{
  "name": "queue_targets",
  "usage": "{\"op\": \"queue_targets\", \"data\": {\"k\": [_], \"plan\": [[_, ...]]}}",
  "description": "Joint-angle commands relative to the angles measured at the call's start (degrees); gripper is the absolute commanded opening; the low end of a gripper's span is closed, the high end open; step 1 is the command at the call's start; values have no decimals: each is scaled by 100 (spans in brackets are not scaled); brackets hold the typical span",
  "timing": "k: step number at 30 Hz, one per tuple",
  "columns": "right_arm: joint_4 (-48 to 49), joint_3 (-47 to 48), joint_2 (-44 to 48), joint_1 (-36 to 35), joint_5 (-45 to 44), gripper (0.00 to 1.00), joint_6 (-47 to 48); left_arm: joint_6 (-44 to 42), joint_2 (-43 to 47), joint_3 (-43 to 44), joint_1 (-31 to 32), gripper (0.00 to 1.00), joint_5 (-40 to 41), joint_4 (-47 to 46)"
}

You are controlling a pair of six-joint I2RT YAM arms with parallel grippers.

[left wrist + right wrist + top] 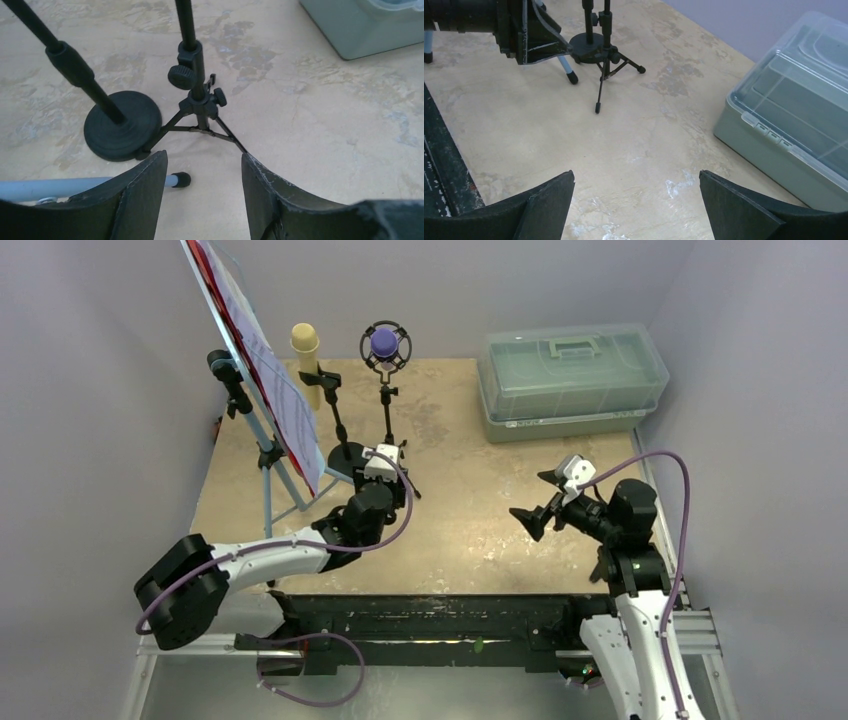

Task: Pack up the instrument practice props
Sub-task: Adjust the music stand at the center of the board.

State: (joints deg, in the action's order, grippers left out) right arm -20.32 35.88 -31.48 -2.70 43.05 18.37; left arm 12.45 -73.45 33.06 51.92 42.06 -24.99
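The light-blue music rest [268, 468] stands at the back left on tripod legs, holding printed sheet music [277, 392] over a red folder [212, 282]. To its right, a cream microphone [304, 341] sits in a round-based black holder [122, 125]. A purple microphone [385, 342] sits in a tripod holder [199, 98]. My left gripper [204, 155] is low, just in front of that tripod, open with nothing between its fingers. One blue leg tip [178, 179] lies beside its left finger. My right gripper [636, 172] hangs open over bare tabletop at the right.
A translucent grey-green plastic box [572, 375] with a handle, its lid closed, stands at the back right. Purple walls enclose the table on three sides. The black rail [440, 625] with both arm bases runs along the near edge.
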Motion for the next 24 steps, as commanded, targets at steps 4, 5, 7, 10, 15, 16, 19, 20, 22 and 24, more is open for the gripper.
{"op": "queue_targets", "data": {"k": [4,5,7,10,15,16,19,20,22,24], "plan": [[526,-166,198,121,-19,99,-202,1558,552,320,37,41,1211,2322],[539,-178,215,129,-17,99,-200,1737,748,194,38,38,1292,2588],[566,-215,238,144,-11,99,-192,1900,1222,-38,42,29,1312,2898],[575,-234,247,149,-10,99,-176,2004,1712,-185,33,21,1518,3206],[559,-238,263,167,1,99,-143,2702,1966,-2,-96,7,2189,4332],[560,-247,273,174,6,99,-139,2820,1985,-25,-206,6,2197,4417],[559,-257,282,178,10,99,-125,3362,1963,-149,-667,1,2219,4618],[551,-257,290,176,11,99,-109,3541,1957,-169,-855,0,2220,4702],[538,-257,298,175,8,99,-89,3753,2037,-209,-1181,0,2227,4723],[542,-254,300,175,18,99,-80,3686,2181,-307,-1563,0,2200,4528]]}}
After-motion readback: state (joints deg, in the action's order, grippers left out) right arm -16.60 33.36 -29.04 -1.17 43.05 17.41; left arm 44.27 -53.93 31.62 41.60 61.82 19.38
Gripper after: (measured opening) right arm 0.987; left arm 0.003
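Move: The music stand's lower post stands about 19 cm to the left of the left hand, nearly level with it in reach and height. The stand's near foot is on the table some 4 cm ahead, 1 cm left and 15 cm down; the round black base lies about 10 cm ahead and 7 cm left, the shock-mount mic stand 9 cm straight ahead. From the right hand the post is roughly 10 cm ahead and 45 cm left, 8 cm lower. Left hand sweeps about 17 cm left towards the music stand's post, yawing some 35 degrees counter-clockwise, fingers closing empty. ##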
